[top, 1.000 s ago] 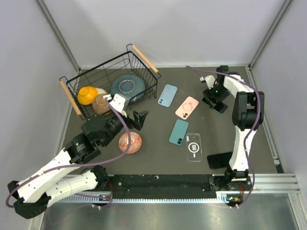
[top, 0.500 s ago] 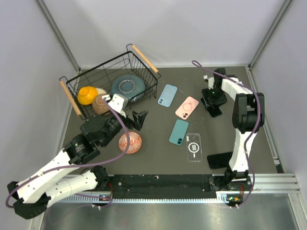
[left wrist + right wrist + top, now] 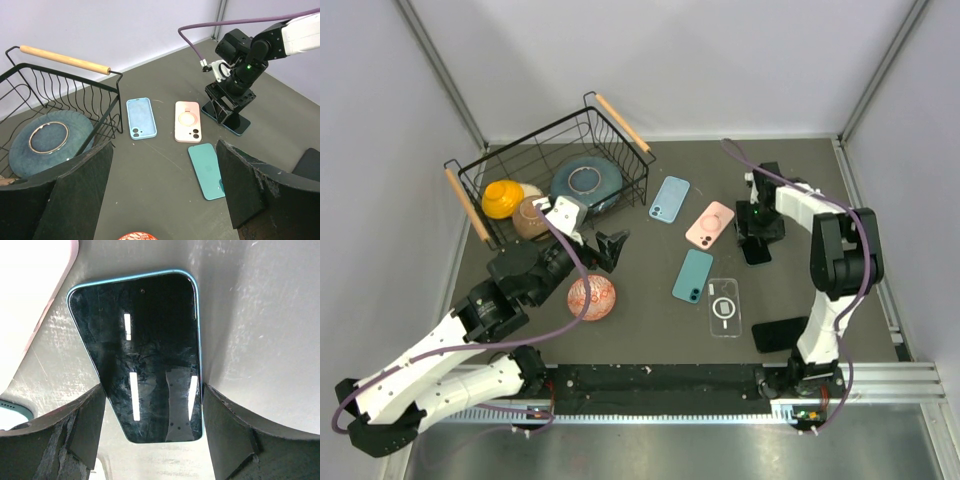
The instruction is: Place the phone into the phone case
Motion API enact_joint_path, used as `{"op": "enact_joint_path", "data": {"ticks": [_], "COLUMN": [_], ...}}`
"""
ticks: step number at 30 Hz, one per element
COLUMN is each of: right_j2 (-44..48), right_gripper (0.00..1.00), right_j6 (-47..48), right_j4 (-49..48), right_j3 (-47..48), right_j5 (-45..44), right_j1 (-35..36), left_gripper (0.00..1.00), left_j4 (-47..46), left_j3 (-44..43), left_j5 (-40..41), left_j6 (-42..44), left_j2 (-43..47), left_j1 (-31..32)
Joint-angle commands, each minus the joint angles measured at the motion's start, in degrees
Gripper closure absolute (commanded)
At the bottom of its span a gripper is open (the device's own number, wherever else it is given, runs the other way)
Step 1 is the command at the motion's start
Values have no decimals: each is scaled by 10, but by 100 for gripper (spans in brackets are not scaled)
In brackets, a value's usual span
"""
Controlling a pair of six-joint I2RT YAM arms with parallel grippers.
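Observation:
A phone (image 3: 145, 360) with a black screen and a blue rim sits between the fingers of my right gripper (image 3: 152, 405), which is shut across its width. From above, the right gripper (image 3: 757, 238) holds the phone (image 3: 756, 253) low over the mat, just right of a pink phone case (image 3: 710, 224). A light blue case (image 3: 670, 199) lies further left and a clear case (image 3: 724, 306) lies nearer. My left gripper (image 3: 165, 195) stands open and empty above the mat, well left of the phone (image 3: 235, 125).
A teal phone or case (image 3: 693, 275) lies back up beside the clear case. A black phone (image 3: 780, 333) lies at the near right. A wire basket (image 3: 520, 160) at the back left holds a blue plate and bowls. A red patterned bowl (image 3: 591, 297) sits by the left gripper.
The right gripper has moved left and nearer with the phone, closer to the pink case. The left arm has not moved.

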State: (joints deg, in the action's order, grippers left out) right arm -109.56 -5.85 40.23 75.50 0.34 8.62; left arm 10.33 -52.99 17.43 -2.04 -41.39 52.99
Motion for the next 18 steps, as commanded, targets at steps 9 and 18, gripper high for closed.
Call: {"op": "enact_joint_path", "data": {"ticks": [9,18], "right_j2": [128,203], "right_gripper": [69,71], "right_j6": [-74,-108], "right_j4": [-6,6], "right_j3": [-100,-133], "right_j5": [39,56], "right_j1": [10,17], "left_gripper": [11,11], "left_j4": [-23,-23], "left_j3": [3,3], "left_j5": [-3,1], "left_j6": [-4,-3], "left_j2": [-3,-3], "left_j1": [3,3]}}
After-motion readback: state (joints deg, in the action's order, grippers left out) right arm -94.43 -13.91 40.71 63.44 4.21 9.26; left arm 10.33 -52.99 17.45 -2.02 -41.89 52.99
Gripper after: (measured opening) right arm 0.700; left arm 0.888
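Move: The right gripper already holds the phone across its width, near its middle. The clear case to fit lies about 20 cm back from it and 10 cm to its left, a couple of centimetres lower. The teal case sits 12 cm back and 18 cm left of the gripper, the pink case 3 cm ahead and 12 cm left, the black phone 28 cm back and 5 cm right. From the idle left hand, the clear case is roughly 30 cm right, 6 cm back and 36 cm down. Keep the right gripper clamped on the phone's long edges and draw it back about 5 cm towards the clear case, nearly level at first, then raise it some 3 cm as the backward travel ends. On the way turn the wrist slightly clockwise and tip its left side up, each about 5 degrees. ##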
